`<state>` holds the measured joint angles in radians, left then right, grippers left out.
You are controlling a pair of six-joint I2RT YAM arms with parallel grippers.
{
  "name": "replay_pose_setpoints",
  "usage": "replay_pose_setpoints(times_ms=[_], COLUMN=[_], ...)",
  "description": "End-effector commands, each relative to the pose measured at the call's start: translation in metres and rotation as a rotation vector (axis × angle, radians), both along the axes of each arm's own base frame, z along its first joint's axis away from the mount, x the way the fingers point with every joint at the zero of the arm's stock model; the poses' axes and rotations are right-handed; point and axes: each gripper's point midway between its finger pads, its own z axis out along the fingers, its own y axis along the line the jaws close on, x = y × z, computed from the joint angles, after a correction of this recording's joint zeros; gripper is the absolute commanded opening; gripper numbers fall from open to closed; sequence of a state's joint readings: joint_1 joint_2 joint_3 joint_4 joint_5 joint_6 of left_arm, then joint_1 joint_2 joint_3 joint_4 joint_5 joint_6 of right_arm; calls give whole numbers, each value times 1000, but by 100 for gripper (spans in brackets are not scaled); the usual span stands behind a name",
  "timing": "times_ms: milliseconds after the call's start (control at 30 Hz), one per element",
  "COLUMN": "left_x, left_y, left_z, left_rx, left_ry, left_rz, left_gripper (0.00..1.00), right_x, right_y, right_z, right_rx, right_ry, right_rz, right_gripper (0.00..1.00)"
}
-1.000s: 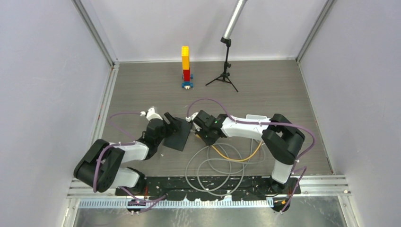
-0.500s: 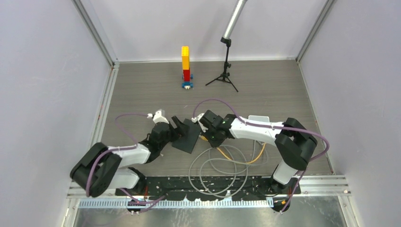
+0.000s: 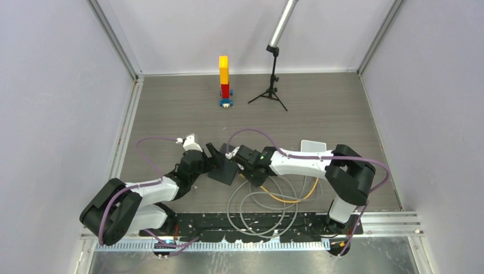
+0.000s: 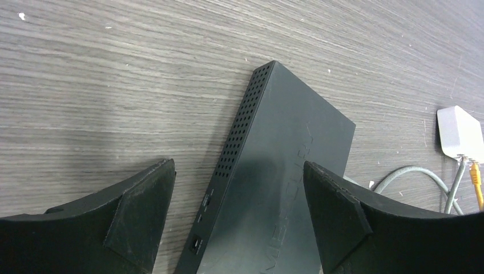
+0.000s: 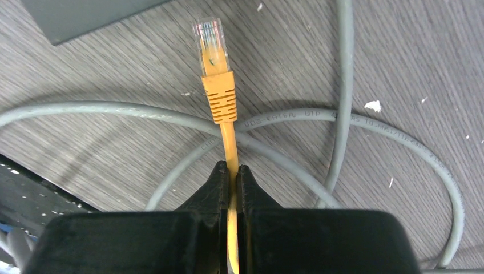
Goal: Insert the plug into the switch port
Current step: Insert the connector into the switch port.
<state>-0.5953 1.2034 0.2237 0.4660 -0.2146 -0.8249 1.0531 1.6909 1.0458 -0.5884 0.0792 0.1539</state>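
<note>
My right gripper (image 5: 232, 171) is shut on an orange cable (image 5: 229, 145) just behind its clear-tipped plug (image 5: 210, 40), which points at a corner of a flat black box (image 5: 85, 14). My left gripper (image 4: 240, 228) is open, with one finger (image 4: 142, 211) on each side of that black box (image 4: 285, 171). The box has vent holes and a small opening (image 4: 197, 244) in its side. The small white box (image 3: 313, 146) lies to the right. In the left wrist view (image 4: 458, 132) a grey and an orange cable enter its side. No free port shows on it.
Loops of grey cable (image 3: 257, 208) and orange cable (image 3: 285, 197) lie on the wood table in front of the right arm. A yellow-red-blue brick tower (image 3: 224, 80) and a small black tripod (image 3: 273, 91) stand at the back. Grey walls close in both sides.
The black box and my left gripper have shifted a little to the right. My right gripper moved a little and is still close to the box with the plug.
</note>
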Motion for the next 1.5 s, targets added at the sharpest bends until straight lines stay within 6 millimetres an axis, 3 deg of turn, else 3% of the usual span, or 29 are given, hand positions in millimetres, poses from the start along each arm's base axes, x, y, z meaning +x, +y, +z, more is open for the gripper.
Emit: replay_pose_setpoints(times_ms=[0,733,1033,1467], left_x=[-20,-26,-35,-45], left_y=[9,4,7,7], left_z=[-35,-49,-61,-73], left_rx=[68,44,24,7], left_ry=[96,123,157,191], left_rz=[-27,-53,-39,-50], left_gripper=[85,77,68,63], right_x=[8,15,12,10], right_y=[2,14,19,28], right_z=[11,-4,-10,0], right_rx=[-16,-18,-22,11], right_ry=[-46,-74,-84,-159], right_rz=[-26,19,46,74], right_gripper=[0,1,1,0])
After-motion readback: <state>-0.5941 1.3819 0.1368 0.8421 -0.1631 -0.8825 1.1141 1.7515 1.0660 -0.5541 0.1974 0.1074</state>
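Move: My right hand holds the yellow cable, its plug about 3 cm ahead and 4 cm to the left of the fingers. The switch's port side is some 4 cm ahead and 6 cm left, about 1 cm lower. The grey cable crosses beneath the yellow one roughly 1 cm ahead and 2 cm left of my grip, 2 cm below. From my open left hand, the switch's middle lies 2 cm right, 1 cm back and 3 cm below. I keep my right fingers shut on the yellow cable and ease the plug to the switch's edge: a slight dip to the right, then left and forward, sinking about 1 cm in all, fingertips tilting forward about 5 degrees. My left hand slides about 1.5 cm right over the switch, its left side dipping some 5 degrees, and its fingers partly close around the switch's left side without shutting. ##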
